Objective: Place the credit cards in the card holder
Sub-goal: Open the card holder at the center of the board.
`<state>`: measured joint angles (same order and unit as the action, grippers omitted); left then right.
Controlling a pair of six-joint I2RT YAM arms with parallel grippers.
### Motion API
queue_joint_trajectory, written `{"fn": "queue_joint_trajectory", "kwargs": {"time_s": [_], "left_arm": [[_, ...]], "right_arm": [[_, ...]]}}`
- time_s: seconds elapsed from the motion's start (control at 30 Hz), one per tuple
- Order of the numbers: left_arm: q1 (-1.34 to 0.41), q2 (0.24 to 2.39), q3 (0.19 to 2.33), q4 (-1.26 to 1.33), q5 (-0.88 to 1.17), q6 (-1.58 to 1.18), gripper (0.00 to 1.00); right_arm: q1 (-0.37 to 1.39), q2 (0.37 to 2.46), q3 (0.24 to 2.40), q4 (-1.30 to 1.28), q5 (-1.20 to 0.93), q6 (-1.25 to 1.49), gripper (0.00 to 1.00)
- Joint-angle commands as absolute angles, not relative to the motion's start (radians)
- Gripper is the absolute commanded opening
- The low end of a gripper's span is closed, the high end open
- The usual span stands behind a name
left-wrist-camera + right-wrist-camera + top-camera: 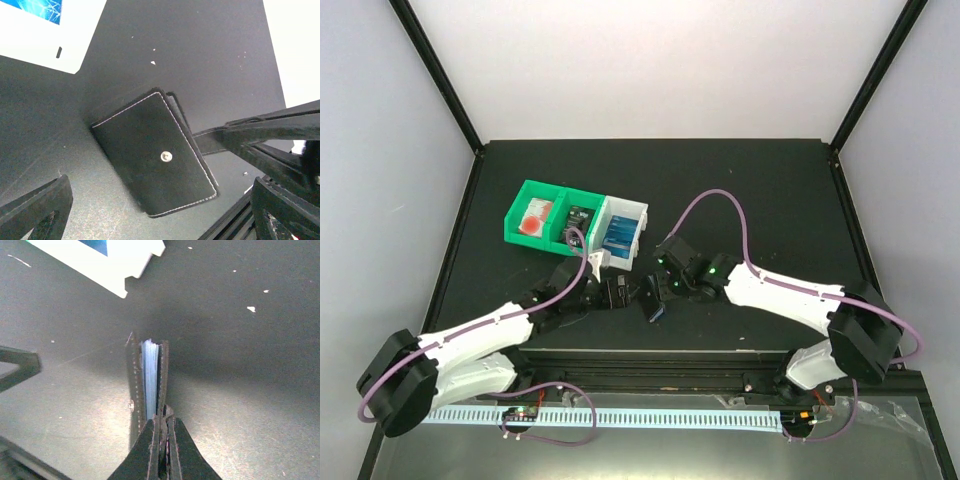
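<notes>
The black card holder [150,150], with white stitching and a metal snap, is held up above the dark table. My right gripper [161,425] is shut on its strap end. Seen edge on in the right wrist view, the card holder [136,385] shows pale blue layers [150,380] between its covers; I cannot tell whether they are sleeves or cards. My left gripper [160,216] is open, its fingers [37,210] wide on both sides of the holder and not touching it. Blue credit cards [618,236] lie in the white bin [632,212].
A green bin [520,205] with a red and white item and a dark item stands beside the white bin at the back left. The white bin's corner [65,57] lies just beyond the holder. The table's front rail [650,365] is close behind both grippers.
</notes>
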<state>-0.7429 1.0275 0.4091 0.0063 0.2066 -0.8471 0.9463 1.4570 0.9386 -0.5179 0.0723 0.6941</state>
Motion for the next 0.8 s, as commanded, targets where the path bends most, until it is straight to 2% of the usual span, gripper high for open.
{"fn": "queue_joint_trajectory", "kwargs": {"time_s": [0.0,0.17,0.3,0.57,0.77], "left_arm": [[-0.731,1.062,0.453,0.002,0.248,-0.838,0.99],[-0.727,1.103,0.462,0.031,0.286,-0.858,0.98],[-0.726,1.151,0.462,0.050,0.300,-0.872,0.93],[-0.724,1.224,0.452,0.034,0.281,-0.878,0.71],[-0.723,1.219,0.457,-0.003,0.239,-0.859,0.66]], "right_arm": [[0.941,1.411,0.970,-0.516,0.018,0.701,0.01],[0.941,1.407,0.967,-0.505,-0.006,0.701,0.01],[0.941,1.420,0.956,-0.497,-0.011,0.705,0.01],[0.941,1.456,0.948,-0.533,0.114,0.717,0.01],[0.941,1.522,0.938,-0.588,0.281,0.724,0.01]]}}
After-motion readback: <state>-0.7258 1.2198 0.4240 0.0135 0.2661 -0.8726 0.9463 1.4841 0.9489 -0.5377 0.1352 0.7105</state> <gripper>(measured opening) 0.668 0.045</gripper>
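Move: The closed card holder hangs from my right fingers, its middle about 2 cm back, 2 cm left and 3 cm below that hand. My wide-open left hand has the holder about 4 cm to its right, 1 cm back and 4 cm below. From the left hand, the white tray of blue cards is roughly 15 cm ahead, 3 cm left and 9 cm lower, and the green tray some 19 cm ahead and 21 cm left. I sink my left hand about 5 cm onto the card holder, slowly at first, tipping its fingers some 10 degrees further down and closing them by a third around the open edge as they arrive. My right hand keeps its pinch on one cover, lifts 1.5 cm and eases left, then turns back, drawing that cover down, right and a little forward by 2 to 3 cm. ##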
